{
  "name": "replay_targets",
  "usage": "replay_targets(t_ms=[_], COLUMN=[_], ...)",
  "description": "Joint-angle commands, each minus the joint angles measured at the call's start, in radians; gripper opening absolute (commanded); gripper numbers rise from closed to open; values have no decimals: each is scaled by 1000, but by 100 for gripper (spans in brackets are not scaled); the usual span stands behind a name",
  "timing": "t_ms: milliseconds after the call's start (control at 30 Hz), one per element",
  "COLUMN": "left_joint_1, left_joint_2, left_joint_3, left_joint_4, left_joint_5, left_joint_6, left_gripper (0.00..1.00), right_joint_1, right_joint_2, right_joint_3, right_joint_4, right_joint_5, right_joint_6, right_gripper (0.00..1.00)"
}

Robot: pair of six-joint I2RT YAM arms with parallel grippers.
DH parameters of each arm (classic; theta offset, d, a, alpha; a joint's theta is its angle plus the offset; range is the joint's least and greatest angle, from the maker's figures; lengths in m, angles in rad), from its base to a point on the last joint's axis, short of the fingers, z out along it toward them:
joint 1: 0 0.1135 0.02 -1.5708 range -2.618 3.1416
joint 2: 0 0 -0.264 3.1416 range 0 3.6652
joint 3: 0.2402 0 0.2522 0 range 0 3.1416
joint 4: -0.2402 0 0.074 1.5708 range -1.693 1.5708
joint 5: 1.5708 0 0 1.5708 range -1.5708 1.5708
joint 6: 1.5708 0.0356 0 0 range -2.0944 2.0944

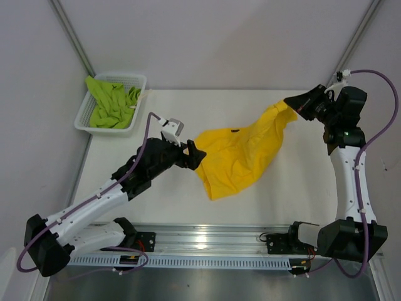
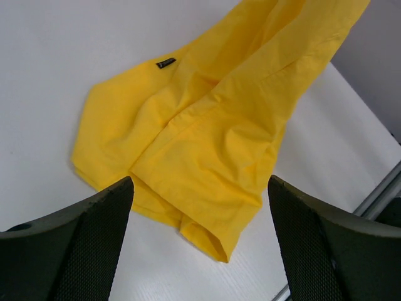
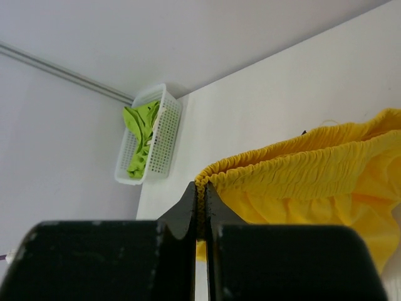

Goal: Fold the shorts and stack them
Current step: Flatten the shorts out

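Observation:
The yellow shorts (image 1: 241,153) stretch across the table, their leg end lying flat and their waistband end lifted at the right. My right gripper (image 1: 292,103) is shut on the elastic waistband (image 3: 202,183) and holds it above the table. At the shorts' left edge my left gripper (image 1: 193,153) stands open, and its wrist view shows the yellow shorts (image 2: 207,144) lying loose on the table between and beyond the wide-apart fingers (image 2: 100,232). The lime green shorts (image 1: 113,101) lie crumpled in the basket at the back left.
The white mesh basket (image 1: 139,81) stands at the table's back left corner, also in the right wrist view as the basket (image 3: 164,132). A metal rail (image 1: 207,241) runs along the near edge between the arm bases. White enclosure walls surround the table.

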Motion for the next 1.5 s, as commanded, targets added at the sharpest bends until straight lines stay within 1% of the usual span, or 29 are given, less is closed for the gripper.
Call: replay_targets(t_ms=[0,100,167,200,233,300,367,433,467,567,600,633,733,967,1167,1267,1467], left_joint_1=[1,1,1,1,1,1,1,9,16,84,102,131,170,216,230,237,251], left_joint_2=[11,31,51,60,68,83,96,105,112,169,215,243,361,598,668,703,737], left_joint_3=[-52,-110,-143,-149,-154,-186,-221,-236,-261,-273,-272,-261,-220,-140,-121,-98,-97], left_joint_4=[89,166,180,172,168,163,162,184,223,287,330,347,396,560,625,626,646], left_joint_5=[106,187,229,232,232,209,180,142,141,210,233,273,328,416,393,404,368], left_joint_6=[-19,-14,-10,-14,-22,-82,-147,-183,-209,-244,-247,-249,-255,-345,-396,-405,-419], left_gripper=[87,83,81,77,76,73,72,70,67,65,63,62,59,52,52,51,49], right_joint_1=[-3,-3,-3,-3,-4,-4,-6,-6,-6,-6,-6,-6,-6,-6,-6,-6,-6], right_joint_2=[-47,-44,-42,-42,-41,-39,-42,-44,-48,-56,-62,-67,-91,-144,-153,-156,-157], right_joint_3=[-14,-26,-32,-41,-46,-63,-76,-99,-110,-147,-158,-179,-221,-316,-319,-320,-327], right_joint_4=[-12,-39,-59,-65,-68,-68,-56,-47,-33,-7,-4,2,30,57,50,50,60], right_joint_5=[29,47,76,87,96,102,104,103,103,98,96,98,101,107,101,101,95], right_joint_6=[-63,-85,-102,-105,-111,-115,-115,-109,-103,-94,-94,-96,-91,-94,-106,-109,-99], right_gripper=[0,0,0,0,0,0,0,0,0,0,0,0,0,0,0,0,0])
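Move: The empty, open left hand has the left part of the shorts about 5 cm ahead, 3 cm to its right and 22 cm below. At that same depth, the near leg hem lies some 8 cm back and 7 cm right, and the black label 18 cm ahead and 15 cm right. The right hand already grips a waistband corner; the middle of the shorts lies about 4 cm back, 16 cm left and 34 cm below it. Left hand sinks 19 cm, then forward, over the shorts' left part, half-closing; right lowers held waistband 10 cm. ##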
